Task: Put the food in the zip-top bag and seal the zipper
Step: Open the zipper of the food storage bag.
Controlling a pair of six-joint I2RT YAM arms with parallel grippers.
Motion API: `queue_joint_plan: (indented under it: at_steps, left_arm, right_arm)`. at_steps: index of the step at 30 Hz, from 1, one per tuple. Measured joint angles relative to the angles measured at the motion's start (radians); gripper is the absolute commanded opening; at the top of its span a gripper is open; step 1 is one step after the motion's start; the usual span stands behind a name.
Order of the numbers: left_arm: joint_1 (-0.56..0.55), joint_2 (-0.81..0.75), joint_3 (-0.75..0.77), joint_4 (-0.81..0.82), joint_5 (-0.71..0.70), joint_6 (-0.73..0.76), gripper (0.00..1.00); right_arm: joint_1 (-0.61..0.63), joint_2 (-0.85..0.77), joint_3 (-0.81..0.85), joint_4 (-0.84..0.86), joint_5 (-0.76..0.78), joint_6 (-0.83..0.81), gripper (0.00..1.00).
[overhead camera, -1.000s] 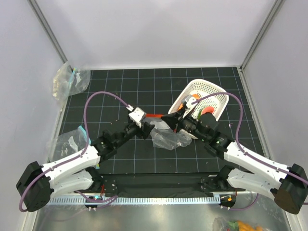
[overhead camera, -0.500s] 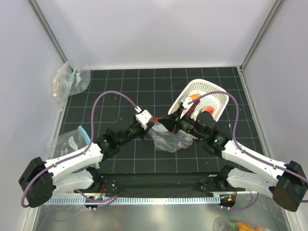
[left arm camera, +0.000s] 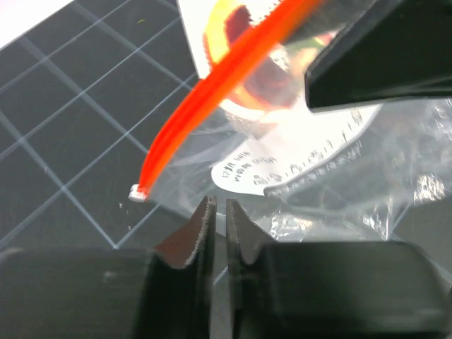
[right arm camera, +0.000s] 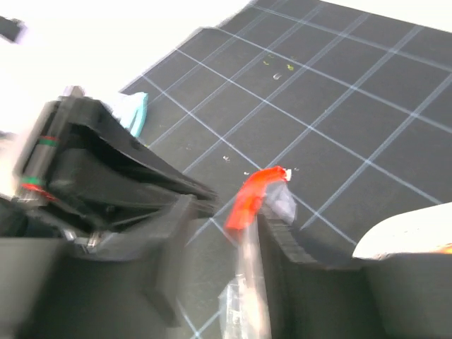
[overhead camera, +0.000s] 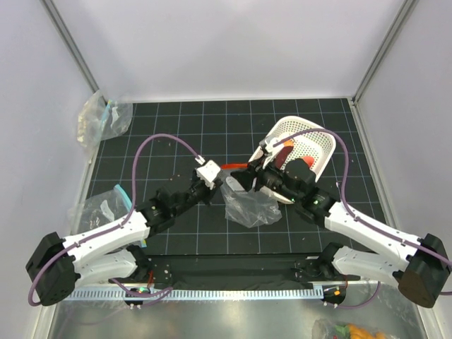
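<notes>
The clear zip-top bag (overhead camera: 248,206) hangs crumpled above the black mat between both arms. Its red-orange zipper (overhead camera: 230,167) shows at the top left. My left gripper (left arm camera: 217,207) (overhead camera: 219,186) sits at the bag's left edge with its jaws nearly together; only a thin slit shows, and nothing is seen in it. My right gripper (right arm camera: 226,229) (overhead camera: 244,179) is open around the zipper's end (right arm camera: 251,198), which rests against one finger. Red and orange food (overhead camera: 304,163) lies in the white basket (overhead camera: 319,140). Yellow and dark red pieces (left arm camera: 240,42) blur through the bag; whether they are inside it is unclear.
Two clear bags with teal trim lie at the mat's left side, one far (overhead camera: 104,116) and one near (overhead camera: 102,206). Another bag with orange pieces (overhead camera: 346,330) sits beyond the front rail at the bottom right. The white basket leans just behind my right arm.
My right gripper's jaws have opened from shut. My left gripper has closed from wide open at the bag's left edge. The bag has settled slightly.
</notes>
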Motion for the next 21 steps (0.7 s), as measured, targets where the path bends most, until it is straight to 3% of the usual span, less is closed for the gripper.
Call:
queue_joint_plan:
  at_steps: [1, 2, 6, 7, 13, 21]
  left_arm:
    - [-0.001, -0.008, 0.000, -0.003, -0.030, -0.020, 0.37]
    - [-0.001, -0.018, 0.000, -0.003, -0.066, -0.043, 0.42]
    - [-0.001, -0.053, 0.004, -0.019, -0.208, -0.163, 0.70]
    - [-0.001, -0.058, 0.008, -0.025, -0.233, -0.198, 0.99]
    - [0.007, -0.079, 0.068, -0.163, -0.413, -0.556, 1.00]
    - [0.043, -0.154, 0.051, -0.246, -0.414, -0.910, 1.00]
  right_arm:
    - [0.000, 0.019, 0.025, -0.021, 0.018, -0.003, 0.23]
    - [0.000, 0.040, 0.047, -0.039, 0.029, -0.008, 0.17]
    - [0.000, 0.118, 0.114, -0.101, 0.056, -0.005, 0.03]
    - [0.000, 0.126, 0.116, -0.111, 0.060, -0.006, 0.01]
    - [0.001, 0.109, 0.113, -0.152, 0.079, -0.025, 0.01]
    - [0.058, 0.018, 0.049, -0.096, 0.087, -0.097, 0.01]
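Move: The orange zipper edge already runs between my right hand's half-open fingers, its middle about 3 cm ahead, 2 cm left and 1 cm below. The bag body hangs some 12 cm below that hand, 8 cm back and 4 cm right; the food basket lies about 18 cm right, 6 cm ahead and 20 cm below. From my left hand the zipper edge is roughly 4 cm ahead, 5 cm right and 4 cm higher. I push my right hand about 2 cm forward and down, pinching the orange zipper edge, then draw it back and up to nearly where it began. My left hand spreads its fingers wide from almost shut and swings about 6 cm left with some rise, clear of the right, its wrist rolling left side down, tipping down and turning counter-clockwise, each some 25 to 35 degrees. ##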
